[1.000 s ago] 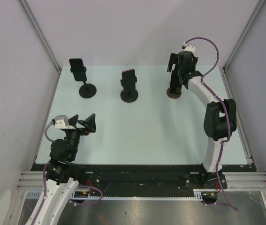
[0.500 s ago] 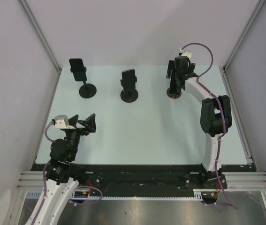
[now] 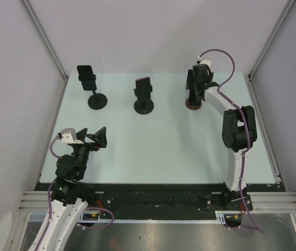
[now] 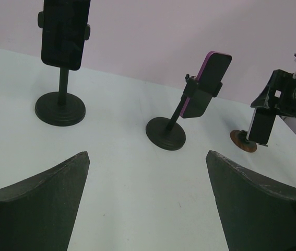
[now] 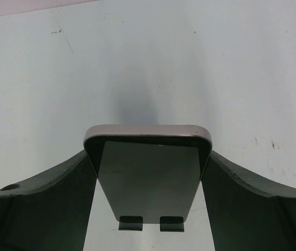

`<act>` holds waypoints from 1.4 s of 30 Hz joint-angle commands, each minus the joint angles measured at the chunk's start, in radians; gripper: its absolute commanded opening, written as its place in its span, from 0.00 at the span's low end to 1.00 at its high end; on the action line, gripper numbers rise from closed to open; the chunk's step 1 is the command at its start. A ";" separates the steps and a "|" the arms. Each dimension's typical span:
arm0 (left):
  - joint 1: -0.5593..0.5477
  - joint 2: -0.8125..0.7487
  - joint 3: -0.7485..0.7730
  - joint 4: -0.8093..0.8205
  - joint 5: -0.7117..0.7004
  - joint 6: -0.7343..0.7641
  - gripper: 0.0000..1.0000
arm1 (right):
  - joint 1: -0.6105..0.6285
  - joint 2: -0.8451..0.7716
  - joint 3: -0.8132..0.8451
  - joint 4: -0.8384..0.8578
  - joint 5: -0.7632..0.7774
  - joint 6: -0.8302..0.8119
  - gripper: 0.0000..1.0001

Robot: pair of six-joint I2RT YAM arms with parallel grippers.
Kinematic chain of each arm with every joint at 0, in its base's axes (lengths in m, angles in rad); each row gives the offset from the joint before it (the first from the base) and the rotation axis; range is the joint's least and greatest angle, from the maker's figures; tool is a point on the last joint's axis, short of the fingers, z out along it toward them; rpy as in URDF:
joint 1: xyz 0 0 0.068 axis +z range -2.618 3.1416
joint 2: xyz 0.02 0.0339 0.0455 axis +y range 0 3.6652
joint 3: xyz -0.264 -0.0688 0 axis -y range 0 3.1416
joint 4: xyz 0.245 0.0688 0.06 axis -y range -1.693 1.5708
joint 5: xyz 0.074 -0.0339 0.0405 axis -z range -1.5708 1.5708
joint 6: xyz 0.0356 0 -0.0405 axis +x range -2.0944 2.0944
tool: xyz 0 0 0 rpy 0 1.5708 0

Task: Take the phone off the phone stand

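The phone (image 5: 148, 178), dark-screened with a silvery rim, stands upright on the two hooks (image 5: 131, 224) of the far-right stand with a brown round base (image 3: 193, 105). My right gripper (image 5: 149, 157) is closed on the phone's two side edges from above; both fingers (image 5: 48, 204) touch it. In the top view the right gripper (image 3: 194, 83) sits over that stand. The left wrist view shows the phone (image 4: 262, 128) hanging below the right gripper (image 4: 283, 99). My left gripper (image 3: 99, 137) is open and empty near the table's front left; it also shows in its own wrist view (image 4: 148, 183).
Two more stands hold phones: a black phone (image 3: 86, 73) on a black stand (image 3: 97, 101) at the back left, and a purple-edged phone (image 3: 143, 86) on a black stand (image 3: 143, 106) at the back middle. Walls enclose the pale table (image 3: 163, 146).
My right wrist has moved a little left and settled lower over the far-right stand, with the elbow shifting left. The left arm has not moved.
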 commanded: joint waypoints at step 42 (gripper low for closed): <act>-0.086 -0.215 0.024 0.015 -0.001 0.002 1.00 | -0.245 -0.683 -0.488 -0.661 -0.249 -0.303 0.00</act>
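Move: The phone is already between my right fingers, gripped near its upper end, so its middle is some 5 cm below that hand and 2 cm nearer me. Its brown-based stand is directly below the hand, middle about 9 cm down; the middle phone, on its own stand, is some 23 cm to the left, 1 cm nearer me and 5 cm lower. From my left hand, the gripped phone is roughly 32 cm ahead, 44 cm right and 15 cm lower. Keeping my right grip on the phone, I ease it up and slightly back out of the brown-based stand, rising about 12 cm, then sweep it back towards me some 25 cm in all and to the right, sinking again while my fingers tip about 25 degrees further down. My empty left hand rises 3 cm and eases back a little, staying open. ##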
